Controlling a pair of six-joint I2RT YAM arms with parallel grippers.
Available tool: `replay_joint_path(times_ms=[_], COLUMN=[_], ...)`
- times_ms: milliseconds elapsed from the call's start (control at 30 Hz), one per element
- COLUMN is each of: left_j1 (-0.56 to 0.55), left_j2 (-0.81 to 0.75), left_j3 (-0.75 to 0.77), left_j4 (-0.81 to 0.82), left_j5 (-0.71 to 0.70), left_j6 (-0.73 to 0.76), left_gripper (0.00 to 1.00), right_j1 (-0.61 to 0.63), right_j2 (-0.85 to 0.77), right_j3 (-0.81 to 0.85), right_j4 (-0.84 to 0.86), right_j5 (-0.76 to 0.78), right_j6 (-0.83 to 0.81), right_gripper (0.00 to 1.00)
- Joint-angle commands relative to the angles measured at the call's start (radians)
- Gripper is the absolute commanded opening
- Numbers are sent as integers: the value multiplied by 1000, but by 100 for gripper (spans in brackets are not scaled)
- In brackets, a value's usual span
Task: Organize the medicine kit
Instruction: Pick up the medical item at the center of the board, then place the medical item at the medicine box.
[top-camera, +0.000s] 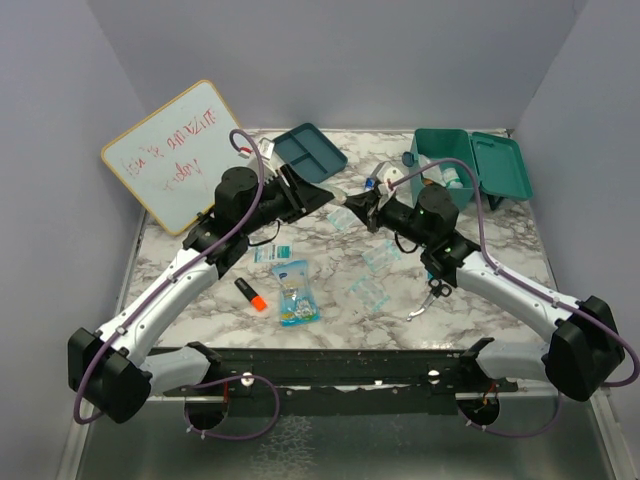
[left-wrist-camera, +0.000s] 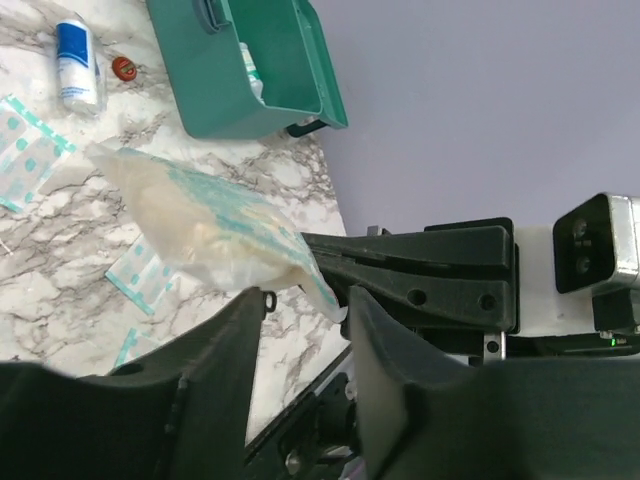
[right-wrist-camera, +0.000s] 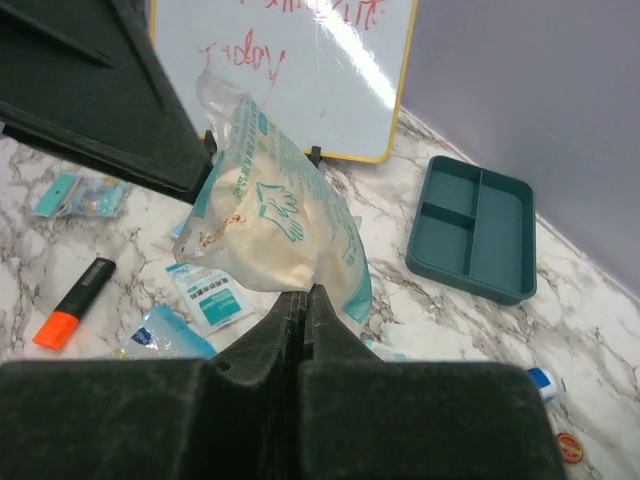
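Note:
The medicine kit is a teal box standing open at the back right, with items inside. A clear packet of gloves with teal print hangs above the middle of the table between both grippers. My right gripper is shut on the packet's lower edge. Facing it from the left, my left gripper has a gap between its fingers. The packet's corner sits just above that gap, unpinched.
A whiteboard leans at the back left beside a flat divided teal tray. On the marble lie an orange highlighter, blue packets, plasters, scissors and a small white-and-blue bottle.

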Motion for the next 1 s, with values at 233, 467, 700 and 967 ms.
replay_joint_path(times_ms=[233, 467, 700, 967], left_j1=[-5, -5, -5, -5], left_j2=[-46, -87, -110, -83], left_j3=[31, -2, -51, -133], left_j4=[-151, -224, -274, -293], left_j5=[-99, -125, -166, -221], left_j6=[220, 433, 592, 669], left_gripper=[99, 99, 99, 99], right_j1=[3, -23, -188, -291], right_j2=[-9, 87, 177, 291], right_j3=[108, 273, 433, 575], right_j4=[-214, -477, -714, -868], right_j5=[361, 637, 758, 905], right_j6=[145, 163, 302, 345], right_gripper=[1, 0, 1, 0])
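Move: The cream medical bag is shut in the right fingers, its middle about 2 cm ahead, 4 cm left and 2 cm above that hand. The green box it goes to lies about 20 cm ahead, 26 cm right and 22 cm below; the blue-white tube is 18 cm ahead, 5 cm right, and the plaster sheet 10 cm ahead, 1 cm left, both some 27 cm down. From the left hand, the bag is about 2 cm ahead, 3 cm right, 2 cm lower. Keep the right fingers shut on the bag and carry it right and forward towards the green box, about 20 cm right and 12 cm out, almost level, swinging the wrist some 65 degrees clockwise and tipping the fingers down. Finish opening the left gripper fully, then draw it down and left away from the bag, rolling its fingers downward. ##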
